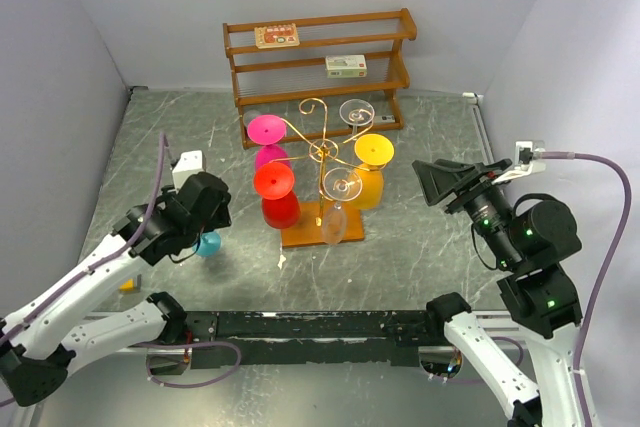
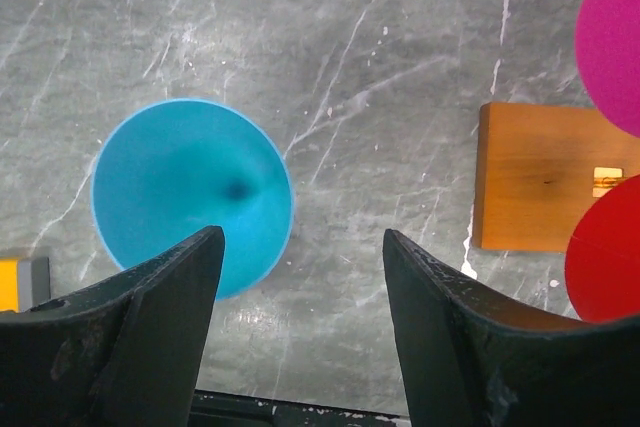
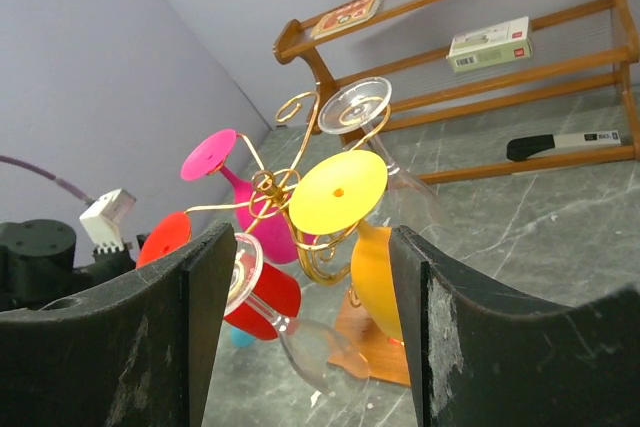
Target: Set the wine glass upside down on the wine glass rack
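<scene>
The wine glass rack (image 1: 322, 152) stands mid-table on its square wooden base (image 1: 322, 234), gold scroll arms holding pink, red, yellow and two clear glasses upside down. A blue wine glass (image 1: 208, 243) stands on the table to the rack's left. From above it shows as a round blue disc (image 2: 192, 195). My left gripper (image 2: 303, 237) hovers over the table, open, the blue disc just beyond its left finger and nothing between the fingers. The rack's base (image 2: 545, 192) lies to its right. My right gripper (image 3: 310, 232) is raised right of the rack (image 3: 275, 187), open and empty, facing it.
A brown three-tier shelf (image 1: 320, 57) with two small boxes stands against the back wall. A black-and-white bar (image 3: 565, 142) lies under it. The white block (image 1: 188, 162) at the left is my left arm's wrist camera; a yellow piece (image 1: 130, 285) lies near the left arm. Grey walls close both sides.
</scene>
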### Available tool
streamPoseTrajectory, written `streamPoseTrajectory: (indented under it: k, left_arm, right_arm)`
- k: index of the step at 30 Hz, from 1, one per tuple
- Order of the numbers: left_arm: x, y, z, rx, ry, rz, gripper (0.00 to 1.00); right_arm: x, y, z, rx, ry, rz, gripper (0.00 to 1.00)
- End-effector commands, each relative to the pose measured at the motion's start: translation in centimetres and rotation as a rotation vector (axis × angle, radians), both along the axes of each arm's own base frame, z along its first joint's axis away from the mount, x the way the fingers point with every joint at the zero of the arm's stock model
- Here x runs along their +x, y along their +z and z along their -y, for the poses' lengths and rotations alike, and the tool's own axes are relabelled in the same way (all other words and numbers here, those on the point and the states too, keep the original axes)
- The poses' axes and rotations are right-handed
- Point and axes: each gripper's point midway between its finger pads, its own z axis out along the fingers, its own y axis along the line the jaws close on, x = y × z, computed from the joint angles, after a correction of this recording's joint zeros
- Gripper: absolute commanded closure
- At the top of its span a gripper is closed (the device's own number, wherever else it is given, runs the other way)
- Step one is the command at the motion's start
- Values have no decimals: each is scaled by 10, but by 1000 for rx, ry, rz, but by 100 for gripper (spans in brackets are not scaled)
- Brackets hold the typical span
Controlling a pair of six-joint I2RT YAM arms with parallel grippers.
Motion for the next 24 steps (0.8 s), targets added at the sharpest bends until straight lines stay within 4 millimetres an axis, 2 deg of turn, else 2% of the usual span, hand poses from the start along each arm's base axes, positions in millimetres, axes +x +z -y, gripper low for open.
streamPoseTrajectory:
  k: [1, 7, 10, 19, 24]
  left_arm:
    - [8, -7, 7, -22, -30, -29, 27]
    - [14, -32, 7, -14, -43, -115, 48]
    - [14, -39, 2, 1, -22, -147, 62]
    - [15, -20, -3, 0, -14, -97, 91]
    - [20, -11, -4, 22, -23, -77, 93]
  right_arm:
    - [-5, 5, -5, 14, 35, 35, 37]
    - [-4, 0, -3, -11, 23, -79, 37]
    - [-7, -4, -7, -21, 44, -128, 37]
    - [-22, 22, -13, 55, 103, -72, 38]
    - [-22, 22, -15, 80, 108, -83, 38]
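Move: The blue wine glass stands upright just below the left hand, its middle about 4 cm to the left, 1 cm ahead and 11 cm down. The hanging red glass is about 14 cm to the right and 2 cm ahead, some 5 cm lower than the hand; the rack's wooden foot is about 24 cm right and 6 cm ahead, and the yellow block 24 cm left and 9 cm back, both on the table. From the right hand the blue glass lies about 44 cm left, 4 cm ahead and far below. The left hand finishes its descent onto the right-hand side of the blue glass's rim, sinking about 4 cm with a small forward slide of 1 cm and tipping its fingers some 10 degrees further down, while the fingers close from wide open to nearly shut and pinch the cup wall, one finger inside and the other outside; it then eases up about 1 cm with the rim held. The empty right hand stays clear off to the right, drifting about 2 cm back, up and left, with its fingers still open. ##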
